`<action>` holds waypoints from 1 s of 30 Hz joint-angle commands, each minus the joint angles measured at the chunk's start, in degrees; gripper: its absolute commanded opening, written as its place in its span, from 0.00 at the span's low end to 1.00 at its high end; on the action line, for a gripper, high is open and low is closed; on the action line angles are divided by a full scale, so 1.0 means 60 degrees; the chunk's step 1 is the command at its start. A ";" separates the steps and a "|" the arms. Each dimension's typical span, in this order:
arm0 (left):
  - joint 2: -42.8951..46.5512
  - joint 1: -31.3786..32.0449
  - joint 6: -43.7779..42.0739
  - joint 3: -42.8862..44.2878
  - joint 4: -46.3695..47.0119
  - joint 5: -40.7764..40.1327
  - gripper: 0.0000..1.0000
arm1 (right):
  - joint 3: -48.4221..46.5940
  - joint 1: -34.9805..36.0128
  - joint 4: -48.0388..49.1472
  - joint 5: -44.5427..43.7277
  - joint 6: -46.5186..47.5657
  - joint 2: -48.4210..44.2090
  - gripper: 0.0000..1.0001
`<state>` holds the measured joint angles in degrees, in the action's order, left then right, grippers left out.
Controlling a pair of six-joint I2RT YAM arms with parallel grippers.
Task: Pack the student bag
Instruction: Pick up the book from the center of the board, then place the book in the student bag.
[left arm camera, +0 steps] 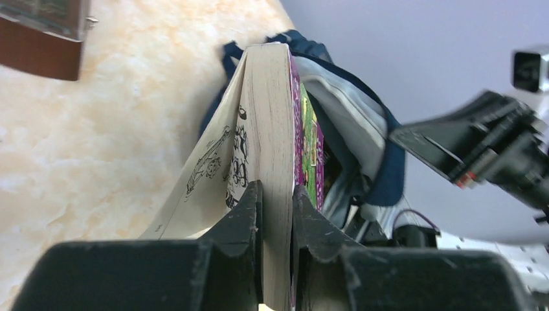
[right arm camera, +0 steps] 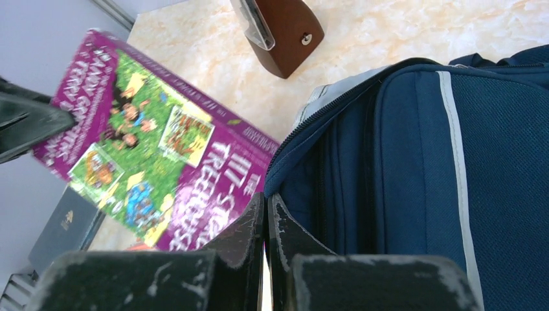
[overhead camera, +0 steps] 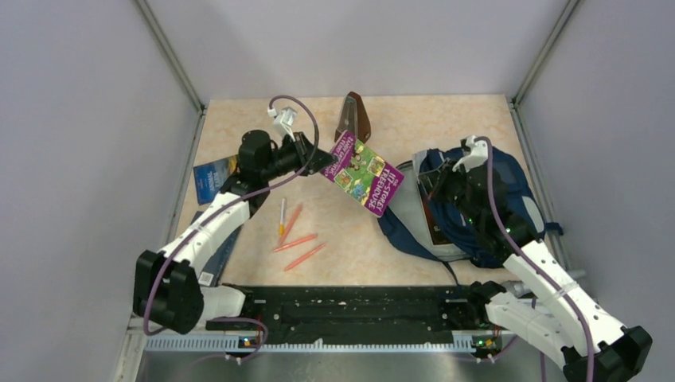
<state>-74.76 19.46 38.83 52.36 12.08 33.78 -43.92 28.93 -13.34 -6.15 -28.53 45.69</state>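
Observation:
The student bag (overhead camera: pixel 509 191) lies at the right of the table, navy with a pale stripe (right arm camera: pixel 456 162), its mouth turned left and open (left arm camera: pixel 382 168). My right gripper (overhead camera: pixel 436 177) (right arm camera: pixel 266 197) is shut at the bag's opening edge, and the blue hem sits right at its fingertips. My left gripper (overhead camera: pixel 322 161) (left arm camera: pixel 276 194) is shut on a purple picture book (overhead camera: pixel 362 173) (left arm camera: pixel 275 129) (right arm camera: pixel 149 149). It holds the book above the table just left of the bag's mouth, and one loose page hangs out on the left side. A book (overhead camera: pixel 436 219) shows inside the bag.
A brown wooden metronome-like object (overhead camera: pixel 353 118) (right arm camera: pixel 285 39) stands at the back middle. Several orange pens (overhead camera: pixel 294 243) lie on the table in front of the left arm. A dark blue book (overhead camera: pixel 213 179) lies at the left edge. Grey walls close in the sides and back.

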 commanded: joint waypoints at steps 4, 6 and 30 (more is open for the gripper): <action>0.1454 0.0323 -0.1053 0.0927 -0.1910 0.1405 0.00 | -0.1153 -0.0060 0.1119 0.0307 0.0096 -0.0252 0.00; 0.1540 0.0437 -0.1314 0.1117 -0.2861 0.1659 0.00 | -0.1247 -0.0061 0.1098 0.0297 0.0139 -0.0300 0.00; -0.3661 0.2601 -0.0882 0.3705 -0.2221 0.1497 0.00 | -0.1410 -0.0060 0.0998 0.0739 -0.0089 -0.0231 0.00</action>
<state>-93.43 34.17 30.76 70.30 -9.06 42.41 -47.37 28.80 -14.41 -4.51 -27.73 45.69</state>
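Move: The left hand already holds the purple book high over the board. The backpack's opening lies about 26 cm to its right, 4 cm back and 18 cm below. From this hand the metronome stands some 18 cm ahead and 7 cm right, and the middle orange pen lies about 12 cm back and 9 cm left. For the right hand, pinching the bag's raised flap, the opening is about 16 cm below, roughly 2 cm ahead and 3 cm left. Back first, by about 10 cm with a slight rise, the left hand then sweeps right some 10 cm towards the backpack's opening, coming forward a little and sinking at the end. On the way it swings about 25 degrees clockwise and tips downward, fingers keeping their grip on the purple book. The right hand keeps the flap pinched and lifts it about 2.5 cm. ##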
